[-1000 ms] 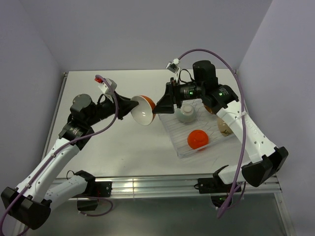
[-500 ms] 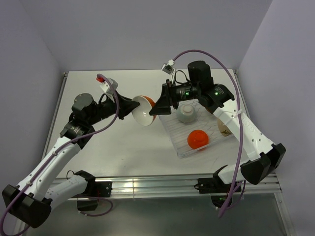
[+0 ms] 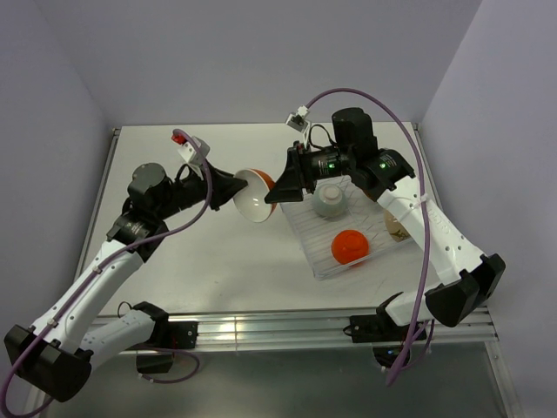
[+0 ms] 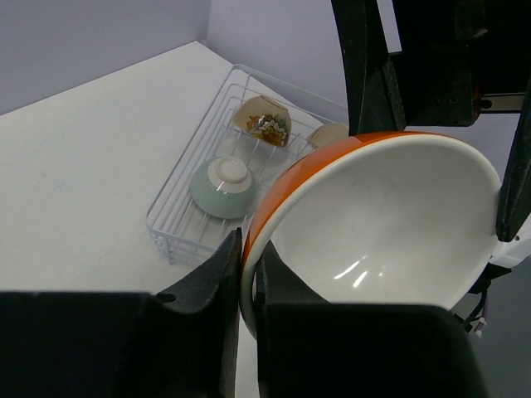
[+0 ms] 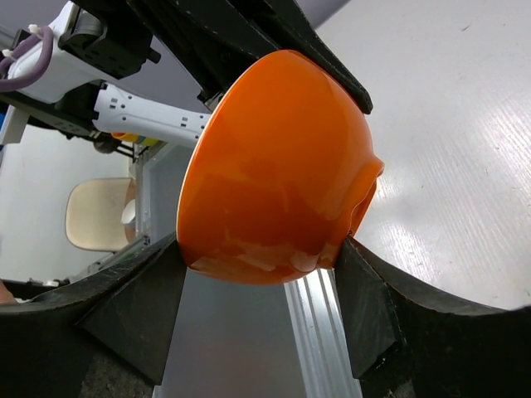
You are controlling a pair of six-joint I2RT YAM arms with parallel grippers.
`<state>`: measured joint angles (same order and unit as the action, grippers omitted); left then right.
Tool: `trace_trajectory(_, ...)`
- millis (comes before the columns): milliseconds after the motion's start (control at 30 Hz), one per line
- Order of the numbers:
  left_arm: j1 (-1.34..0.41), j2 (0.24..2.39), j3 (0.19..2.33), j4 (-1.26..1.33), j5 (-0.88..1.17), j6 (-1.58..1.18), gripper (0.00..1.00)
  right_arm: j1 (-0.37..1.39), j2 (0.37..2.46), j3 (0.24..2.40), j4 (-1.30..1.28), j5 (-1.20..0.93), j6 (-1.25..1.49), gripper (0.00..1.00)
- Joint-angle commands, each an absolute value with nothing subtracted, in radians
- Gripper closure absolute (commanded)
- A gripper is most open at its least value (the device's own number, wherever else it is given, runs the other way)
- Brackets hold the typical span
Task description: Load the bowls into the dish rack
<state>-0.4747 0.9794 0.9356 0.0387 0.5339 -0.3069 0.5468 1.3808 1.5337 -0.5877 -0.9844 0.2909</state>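
Note:
An orange bowl (image 3: 254,193) with a white inside hangs in the air between the two arms, left of the dish rack (image 3: 324,266). My left gripper (image 3: 237,189) is shut on its rim (image 4: 249,265), one finger inside and one outside. My right gripper (image 3: 271,193) comes from the other side, and its two fingers press against opposite sides of the bowl's orange body (image 5: 274,166). In the rack lie a mint green bowl (image 3: 330,201) upside down, an orange bowl (image 3: 349,246) and a cream bowl (image 3: 396,226) at its right edge.
The clear ribbed rack (image 4: 178,224) sits on the white table at the right. In the left wrist view a patterned cream bowl (image 4: 264,118) lies tilted at its far side. The purple walls close in behind and at both sides.
My right gripper shifted a little to the left and its jaws narrowed from wide open onto the orange bowl. The left gripper kept its hold on the rim.

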Motion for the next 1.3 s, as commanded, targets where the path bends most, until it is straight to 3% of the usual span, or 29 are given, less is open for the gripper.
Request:
trace_trajectory(0, -0.477, 0.980, 0.996, 0.095, 0.543, -0.319, 0.86, 0.554, 1.370, 1.566, -0.566, -1.009, 0.265, 1.00)
trace_trajectory(67, -0.479, 0.985, 0.997, 0.084, 0.540, -0.316, 0.80, 0.554, 1.370, 1.568, -0.575, -1.000, 0.256, 1.00)
trace_trajectory(200, -0.479, 0.997, 1.002, 0.054, 0.545, -0.298, 0.60, 0.551, 1.361, 1.554, -0.577, -0.985, 0.250, 1.00)
trace_trajectory(367, -0.479, 1.011, 1.003, 0.023, 0.538, -0.265, 0.51, 0.535, 1.359, 1.540, -0.577, -0.983, 0.250, 1.00)
trace_trajectory(767, -0.477, 1.025, 1.000, -0.043, 0.509, -0.262, 0.11, 0.477, 1.347, 1.508, -0.626, -0.957, 0.207, 1.00)
trace_trajectory(1067, -0.479, 1.003, 1.011, -0.090, 0.460, -0.238, 0.05, 0.336, 1.298, 1.456, -0.871, -0.845, -0.024, 1.00)
trace_trajectory(1267, -0.479, 1.022, 1.029, -0.129, 0.442, -0.244, 0.04, 0.293, 1.270, 1.416, -1.011, -0.625, -0.170, 1.00)
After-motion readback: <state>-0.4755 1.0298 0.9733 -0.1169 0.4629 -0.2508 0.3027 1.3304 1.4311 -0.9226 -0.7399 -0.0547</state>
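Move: Still pinched between the hands, the held orange bowl has to go to the dish rack, whose middle lies about 14 cm ahead, 20 cm right and 32 cm below the right hand. In the rack, from that hand, the green bowl sits some 16 cm ahead and 14 cm right, the racked orange bowl 5 cm ahead and 19 cm right, both about 30 cm down. From the left hand the rack's middle is roughly 9 cm ahead, 28 cm right and 30 cm below. Opening wide, the left fingers let go of the bowl's rim and that hand sinks about 3.5 cm, while the right fingers keep their pinch by the bowl's foot. After a near-still start the right hand speeds up, carrying the bowl some 10 cm right, 9 cm down and 5 cm forward towards the rack; its left-pointing fingertips dip about 20 degrees and swing clockwise. ##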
